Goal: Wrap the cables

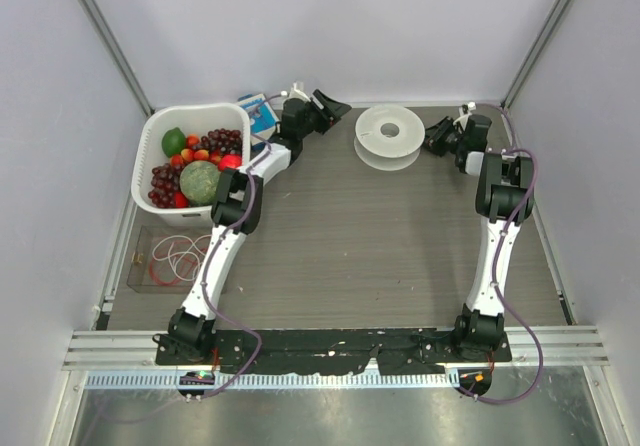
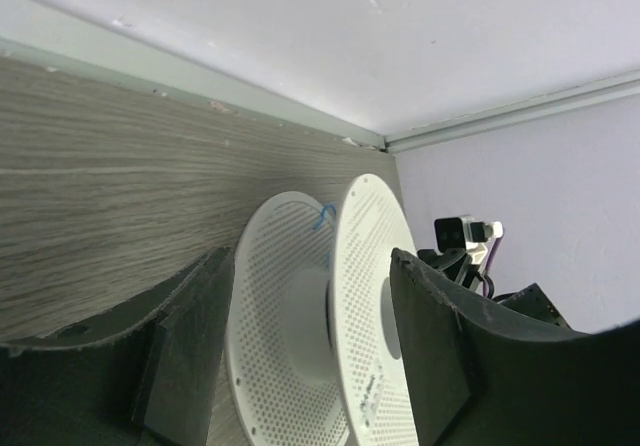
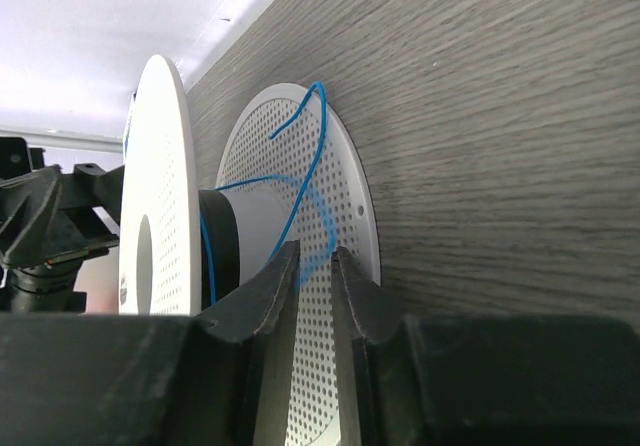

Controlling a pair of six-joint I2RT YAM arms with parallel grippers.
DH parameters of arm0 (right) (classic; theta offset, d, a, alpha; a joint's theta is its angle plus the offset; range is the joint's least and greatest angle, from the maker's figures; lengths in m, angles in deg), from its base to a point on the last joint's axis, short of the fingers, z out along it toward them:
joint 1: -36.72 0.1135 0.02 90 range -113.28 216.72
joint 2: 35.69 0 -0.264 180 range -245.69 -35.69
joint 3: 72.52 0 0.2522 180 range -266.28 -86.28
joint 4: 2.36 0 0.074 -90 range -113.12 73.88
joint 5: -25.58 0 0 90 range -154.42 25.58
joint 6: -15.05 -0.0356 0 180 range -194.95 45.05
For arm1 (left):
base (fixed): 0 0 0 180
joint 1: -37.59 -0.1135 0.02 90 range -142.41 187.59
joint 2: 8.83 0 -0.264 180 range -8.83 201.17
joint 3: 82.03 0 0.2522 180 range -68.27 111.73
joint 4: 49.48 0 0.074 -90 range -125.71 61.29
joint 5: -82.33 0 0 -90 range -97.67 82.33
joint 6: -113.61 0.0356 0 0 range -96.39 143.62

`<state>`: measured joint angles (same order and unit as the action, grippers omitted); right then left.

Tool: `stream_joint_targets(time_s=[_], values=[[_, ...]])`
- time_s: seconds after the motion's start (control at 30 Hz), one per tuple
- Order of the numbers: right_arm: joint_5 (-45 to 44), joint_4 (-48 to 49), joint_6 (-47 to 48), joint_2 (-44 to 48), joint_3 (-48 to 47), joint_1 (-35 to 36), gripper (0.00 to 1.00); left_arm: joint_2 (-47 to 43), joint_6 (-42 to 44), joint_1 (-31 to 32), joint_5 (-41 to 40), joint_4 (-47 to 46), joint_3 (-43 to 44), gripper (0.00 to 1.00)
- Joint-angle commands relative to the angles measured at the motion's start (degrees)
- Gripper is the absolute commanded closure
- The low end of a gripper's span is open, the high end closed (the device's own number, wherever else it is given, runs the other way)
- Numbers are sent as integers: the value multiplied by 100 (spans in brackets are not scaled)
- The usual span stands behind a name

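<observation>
A white perforated spool lies flat at the back of the table. The thin blue cable runs round its hub, with a loose end curling over the lower flange; a bit of it shows in the left wrist view. My right gripper is just right of the spool. Its jaws stand a narrow gap apart, with the blurred blue cable passing between the tips. My left gripper is wide open and empty just left of the spool. Red and white cable loops lie in a clear tray at the left.
A white basket full of fruit stands at the back left beside my left arm. A small blue and white box lies behind it. The clear tray sits by the left edge. Walls close in the back and both sides.
</observation>
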<state>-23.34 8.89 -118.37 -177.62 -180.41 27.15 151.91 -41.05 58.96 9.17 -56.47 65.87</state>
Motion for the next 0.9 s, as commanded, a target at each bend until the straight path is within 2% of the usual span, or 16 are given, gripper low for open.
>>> stream_joint_targets(time_s=[0.0,0.17,0.33,0.47,0.63,0.87], values=[[-47,-199,123,526,184,-63,73,-729,235,-9,83,-456,-82,33],[-91,-374,263,754,324,-125,65,-861,384,-10,100,-403,-73,30],[-214,-664,501,1053,483,-230,50,-1124,498,-9,91,-368,-301,26],[-285,-927,755,1395,623,-327,43,-1388,578,-27,83,-368,-538,14],[-452,-1253,1055,1800,931,-432,41,-1774,744,-36,65,-359,-924,0],[-461,-1569,1371,2616,1423,-661,35,-2530,1157,-36,152,-52,-1443,0]])
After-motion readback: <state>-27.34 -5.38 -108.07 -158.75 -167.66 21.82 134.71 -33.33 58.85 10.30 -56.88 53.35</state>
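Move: The cable spool, with the blue cable around its hub, stands between the hands. It lies about 15 cm right of the left hand, 5 cm nearer the base and 7 cm lower. From the right hand it lies roughly 11 cm left and 1 cm back, at about hand height. The blue box is some 22 cm left of the left hand and 3 cm farther out, and 9 cm lower. Both hands draw away from the spool, opening wider: left rises about 10 cm, right goes back, rightward and up. ##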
